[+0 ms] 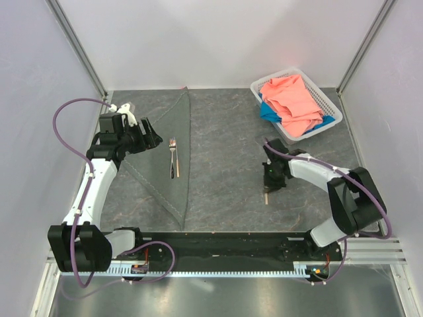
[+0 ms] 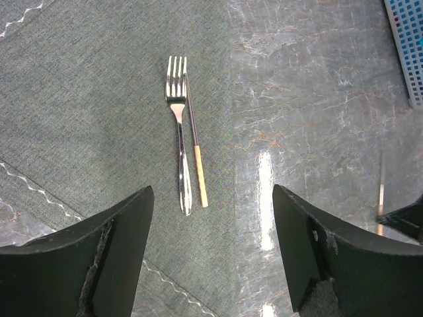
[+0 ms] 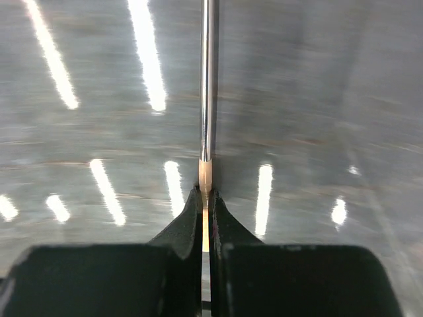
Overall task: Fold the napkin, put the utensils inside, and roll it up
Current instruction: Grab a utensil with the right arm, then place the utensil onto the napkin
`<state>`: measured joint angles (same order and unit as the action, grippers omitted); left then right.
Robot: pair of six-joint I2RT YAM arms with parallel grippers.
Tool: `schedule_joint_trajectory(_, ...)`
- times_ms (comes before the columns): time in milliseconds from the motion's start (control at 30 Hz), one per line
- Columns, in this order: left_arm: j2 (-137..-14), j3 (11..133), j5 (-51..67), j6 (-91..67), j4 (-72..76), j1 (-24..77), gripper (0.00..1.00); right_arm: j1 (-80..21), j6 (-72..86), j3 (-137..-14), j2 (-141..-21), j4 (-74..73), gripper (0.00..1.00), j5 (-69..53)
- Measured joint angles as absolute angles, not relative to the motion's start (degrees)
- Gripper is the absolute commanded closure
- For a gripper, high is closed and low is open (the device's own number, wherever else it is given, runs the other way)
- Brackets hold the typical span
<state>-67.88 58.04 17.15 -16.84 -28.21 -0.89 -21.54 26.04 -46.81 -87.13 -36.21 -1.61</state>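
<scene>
The dark grey napkin point(image 1: 173, 119) lies folded into a triangle left of the table's middle. On it rest the silver fork point(image 1: 172, 155) and one chopstick point(image 1: 176, 162), side by side. My left gripper point(image 1: 153, 137) hovers open just left of them; its wrist view shows the fork point(image 2: 179, 145) and chopstick point(image 2: 196, 152) on the napkin point(image 2: 99, 99), ahead of the wide-apart left gripper point(image 2: 213, 251). My right gripper point(image 1: 268, 185) is low over the bare tabletop, shut on the second chopstick point(image 1: 266, 196). In the right wrist view that chopstick point(image 3: 209, 79) runs straight out from the closed right gripper point(image 3: 205, 198).
A white basket point(image 1: 330, 105) at the back right holds a salmon-pink cloth point(image 1: 291, 99) over a blue cloth point(image 1: 268, 112). Grey walls close in the table on the left, back and right. The arm bases sit along the near edge.
</scene>
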Motion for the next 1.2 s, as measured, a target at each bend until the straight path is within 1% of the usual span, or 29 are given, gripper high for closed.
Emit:
schedule_joint_trajectory(133,-67.88,58.04,17.21,-16.84,-28.21,-0.89,0.2,-29.47,31.73,-51.16,-92.12,-29.63,1.0,-6.0)
schedule_joint_trajectory(267,-67.88,58.04,17.43,-16.84,-28.18,-0.89,0.2,-35.7,36.53,-60.62,-100.44,-21.34,1.0,-10.2)
schedule_joint_trajectory(300,-67.85,58.04,17.63,-16.84,-28.18,-0.86,0.2,-36.88,38.02,-64.75,-103.7,-18.11,1.0,-11.29)
schedule_joint_trajectory(333,-67.85,58.04,17.74,-16.84,-28.18,-0.89,0.2,-37.71,38.35,-65.69,-104.4,-17.17,1.0,-11.73)
schedule_joint_trajectory(533,-67.72,58.04,18.33,-16.84,-28.16,-0.89,0.2,-42.33,42.15,-81.8,-117.19,-10.37,1.0,-16.64)
schedule_joint_trajectory(667,-67.72,58.04,18.48,-16.84,-28.16,-0.86,0.2,-44.07,43.57,-88.27,-122.41,-9.23,1.0,-18.44)
schedule_joint_trajectory(800,-67.72,58.04,18.57,-16.84,-28.16,-0.86,0.2,-45.19,44.58,-91.81,-125.49,-8.56,1.0,-19.49)
schedule_joint_trajectory(1200,-67.72,58.04,18.57,-16.84,-28.18,-0.89,0.2,-45.15,46.33,-95.59,-130.78,-8.19,1.0,-19.44)
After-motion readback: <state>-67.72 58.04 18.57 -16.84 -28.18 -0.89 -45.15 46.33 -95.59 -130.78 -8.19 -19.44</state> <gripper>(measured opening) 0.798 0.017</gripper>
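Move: The right hand already has the second chopstick shut in its fingers by the handle. Its goal, the bare strip of napkin beside the utensils, lies about 35 cm to its left and 13 cm ahead, near its own height. The first chopstick lies about 36 cm left and 12 cm ahead, the fork about 38 cm left and 12 cm ahead. From the left hand the strip is roughly 7 cm right, 2 cm ahead and 19 cm below. Leftward in one fast sweep of about 35 cm, angling some 12 cm forward, the right hand carries the pinched chopstick across the table and over the napkin's right edge. It rises about 5 cm on the way, then eases down some 2.5 cm beside the first chopstick. The wrist rolls nearly 40 degrees so the fingertips slant down to the left, and the fingers stay shut. ##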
